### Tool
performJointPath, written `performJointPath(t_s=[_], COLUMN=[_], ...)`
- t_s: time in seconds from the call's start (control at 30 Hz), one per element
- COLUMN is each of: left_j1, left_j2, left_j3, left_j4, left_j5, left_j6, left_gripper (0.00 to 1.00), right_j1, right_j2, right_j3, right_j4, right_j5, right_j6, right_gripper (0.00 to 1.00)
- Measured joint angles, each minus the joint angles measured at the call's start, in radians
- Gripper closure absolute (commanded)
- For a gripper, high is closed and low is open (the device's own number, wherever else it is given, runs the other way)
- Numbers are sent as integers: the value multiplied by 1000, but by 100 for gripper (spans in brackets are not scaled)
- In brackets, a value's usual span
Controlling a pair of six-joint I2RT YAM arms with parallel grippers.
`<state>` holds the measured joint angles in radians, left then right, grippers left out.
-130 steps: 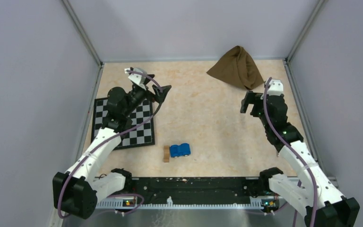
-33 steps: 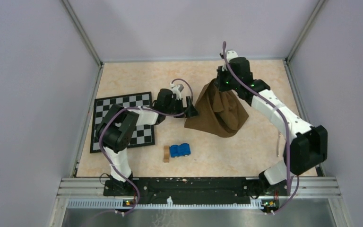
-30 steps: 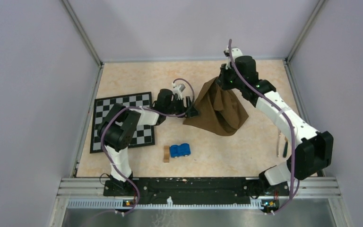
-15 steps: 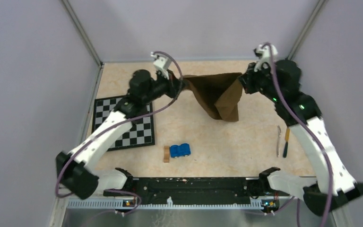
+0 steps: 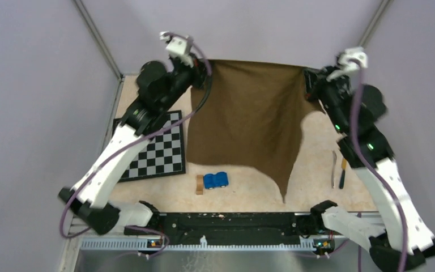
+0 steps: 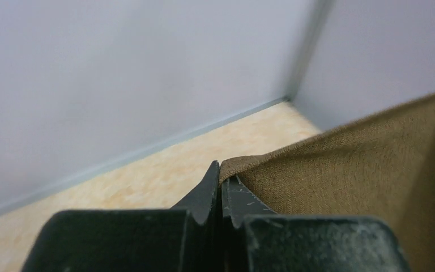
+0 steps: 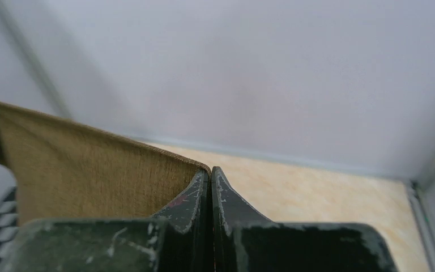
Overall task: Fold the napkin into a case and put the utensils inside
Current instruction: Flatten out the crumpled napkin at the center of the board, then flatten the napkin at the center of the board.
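Note:
The dark brown napkin (image 5: 243, 119) hangs spread out as a sheet above the table, its top edge stretched between my two grippers. My left gripper (image 5: 207, 68) is shut on the upper left corner; in the left wrist view the gripper (image 6: 221, 170) pinches the napkin (image 6: 345, 170) at its tip. My right gripper (image 5: 307, 76) is shut on the upper right corner, and the right wrist view shows the gripper (image 7: 210, 173) with the napkin (image 7: 90, 170) running off to the left. The utensils (image 5: 337, 170) lie on the table at the right. No case is in view.
A checkered mat (image 5: 153, 150) lies at the left under the left arm. A blue toy car (image 5: 216, 179) and a small wooden block (image 5: 199, 184) sit near the front middle, just below the napkin's lower edge. Grey walls enclose the table.
The left gripper closed on a napkin corner. Both arms rose and moved apart, pulling the bunched napkin open into a hanging sheet.

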<state>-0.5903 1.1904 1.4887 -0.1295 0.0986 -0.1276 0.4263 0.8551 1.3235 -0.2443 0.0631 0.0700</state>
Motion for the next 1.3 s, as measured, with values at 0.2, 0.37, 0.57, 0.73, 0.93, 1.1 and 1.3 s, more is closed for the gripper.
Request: performJointPath(t_s=[0.2,0.37,0.57,0.73,0.93,1.1,1.3], left_j1=[71,89,156,177,144,90,-31], left_j2=[449,853,1291,983,540,457,697], left_j3=[174,433,1027,537,81,-154,-155], left_j4=[-2,-17,-187,-172,-64,174,192], left_j5=[-151,-228,-371,-333,-43,256,385], left_j6=[51,141,200,161,-28,-225,-300], left_gripper=[90,38,1,1,1,1,1], right_j1=[-140,-320,-390,-381,-369,-368,-308], right_j2=[365,631,1212,1222,827,692,781], right_j3=[-36,-43,591,634,182,41,-70], right_j4=[80,193,-201,-441,-397,-299,-209], right_j5=[133,130,400,296,58,-100,-200], right_j6=[-71,-140,-153,-21,133,182,224], right_gripper=[100,45,35,32,31,29,37])
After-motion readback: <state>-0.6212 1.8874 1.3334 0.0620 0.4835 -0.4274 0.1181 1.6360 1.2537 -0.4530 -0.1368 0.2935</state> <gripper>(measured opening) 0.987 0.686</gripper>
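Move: Each raised hand still pinches an upper corner of the napkin, stretched between them and hanging back towards the robot. From the left hand the board's middle lies some 48 cm down, 4 ahead and 8 to the right; the blue toy car is 13 cm back and 1 right, the chessboard 25 left and 2 ahead. From the right hand the board's middle is 9 cm ahead and 20 left, the orange knife 6 back and 21 right, both about 48 below. Forward and down in one fast fling, both hands carry the napkin some 30 cm out over the board, the right one also veering right, and open near the far end to let go of its corners. Emptied, they draw back, open and tipping downward, the left to the right and the right to the left, and finish sinking to hover above the cloth. ##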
